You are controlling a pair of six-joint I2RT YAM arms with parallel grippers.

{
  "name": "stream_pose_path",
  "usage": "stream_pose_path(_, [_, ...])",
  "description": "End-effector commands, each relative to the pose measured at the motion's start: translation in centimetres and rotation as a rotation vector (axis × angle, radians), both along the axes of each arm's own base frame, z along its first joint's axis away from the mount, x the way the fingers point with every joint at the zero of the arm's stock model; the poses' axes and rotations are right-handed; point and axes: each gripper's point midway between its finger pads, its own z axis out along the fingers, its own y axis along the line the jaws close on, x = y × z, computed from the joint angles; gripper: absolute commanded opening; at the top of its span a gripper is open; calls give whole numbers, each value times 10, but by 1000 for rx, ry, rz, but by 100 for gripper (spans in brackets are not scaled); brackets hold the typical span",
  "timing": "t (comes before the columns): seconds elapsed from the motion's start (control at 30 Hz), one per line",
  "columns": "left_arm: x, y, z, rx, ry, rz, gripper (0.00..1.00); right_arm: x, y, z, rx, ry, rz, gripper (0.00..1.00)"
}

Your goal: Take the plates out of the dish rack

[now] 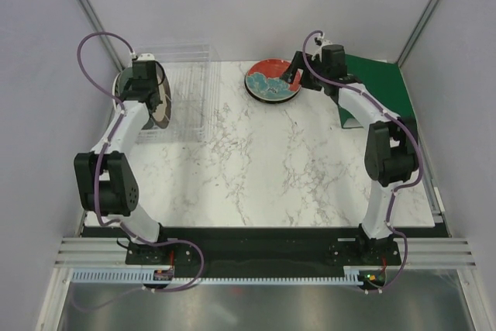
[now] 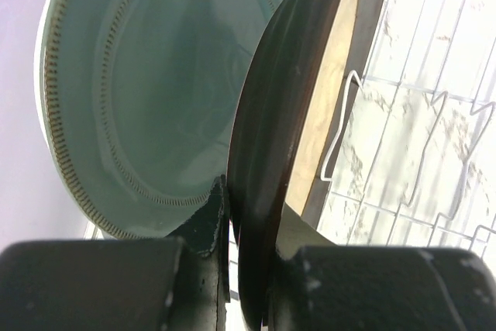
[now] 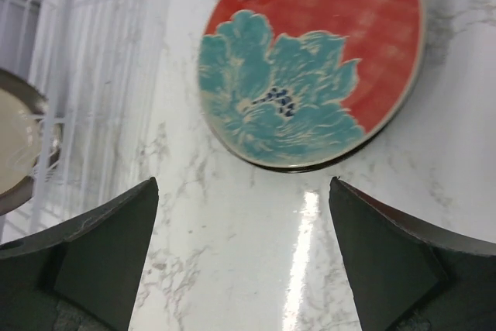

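Note:
My left gripper [image 1: 153, 92] [image 2: 257, 218] is shut on the rim of an upright cream plate with a dark brown rim [image 1: 161, 102] [image 2: 267, 145], at the left end of the clear dish rack [image 1: 190, 79] [image 2: 434, 122]. A teal-green plate [image 2: 147, 91] stands on edge right behind it. The red plate with teal flowers [image 1: 271, 81] [image 3: 310, 60] lies flat on the marble table [image 1: 256, 160]. My right gripper [image 1: 291, 81] [image 3: 240, 199] hovers open at that plate's right edge, with only bare marble between its fingers.
A green ring binder [image 1: 380, 83] lies at the table's back right, beside the right arm. The cell's grey walls close in at the back and on both sides. A black strip runs along the near edge by the arm bases.

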Motion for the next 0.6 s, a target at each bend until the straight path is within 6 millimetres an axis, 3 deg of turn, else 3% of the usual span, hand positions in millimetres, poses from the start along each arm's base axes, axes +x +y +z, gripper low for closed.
stream_pose_path(0.0, [5,-11,162,-62,-444,-16,2,-25,43,42,109,-78,167,98])
stream_pose_path(0.1, [-9,-11,193,-62,-498,-16,2,-41,63,40,143,-59,232,98])
stream_pose_path(0.2, [-19,-8,210,-49,-524,-8,2,-52,76,36,161,-48,260,98])
stream_pose_path(0.4, [-17,-1,210,-7,-507,17,2,-71,98,26,194,3,322,98])
stream_pose_path(0.43, [-20,0,214,-6,-516,21,2,-71,102,32,210,-21,344,98])
stream_pose_path(0.57, [-24,-27,224,-121,-544,-93,2,-91,120,49,292,-39,447,98])
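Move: The left fingers already pinch the dark-rimmed plate, whose middle is roughly 5 cm ahead of the hand and 8 cm below. The teal plate is about 6 cm to the hand's left and 6 cm ahead; the rack's middle, 7 cm ahead and 5 cm right. From the open right hand, the held plate is some 51 cm left, level fore and aft and 6 cm lower; the red flowered plate is about 11 cm ahead, 8 cm left, 14 cm below. Keeping its pinch on the dark-rimmed plate, the left hand first draws back about 2 cm towards the base, then lifts quickly and nearly straight up out of the rack, some 15 cm in all, its fingers tipping up nearly 20 degrees on the way. Meanwhile the empty right hand, still wide open, swings about 10 cm left and 7 cm back towards the held plate and away from the red flowered plate, turning nearly 20 degrees counter-clockwise. ##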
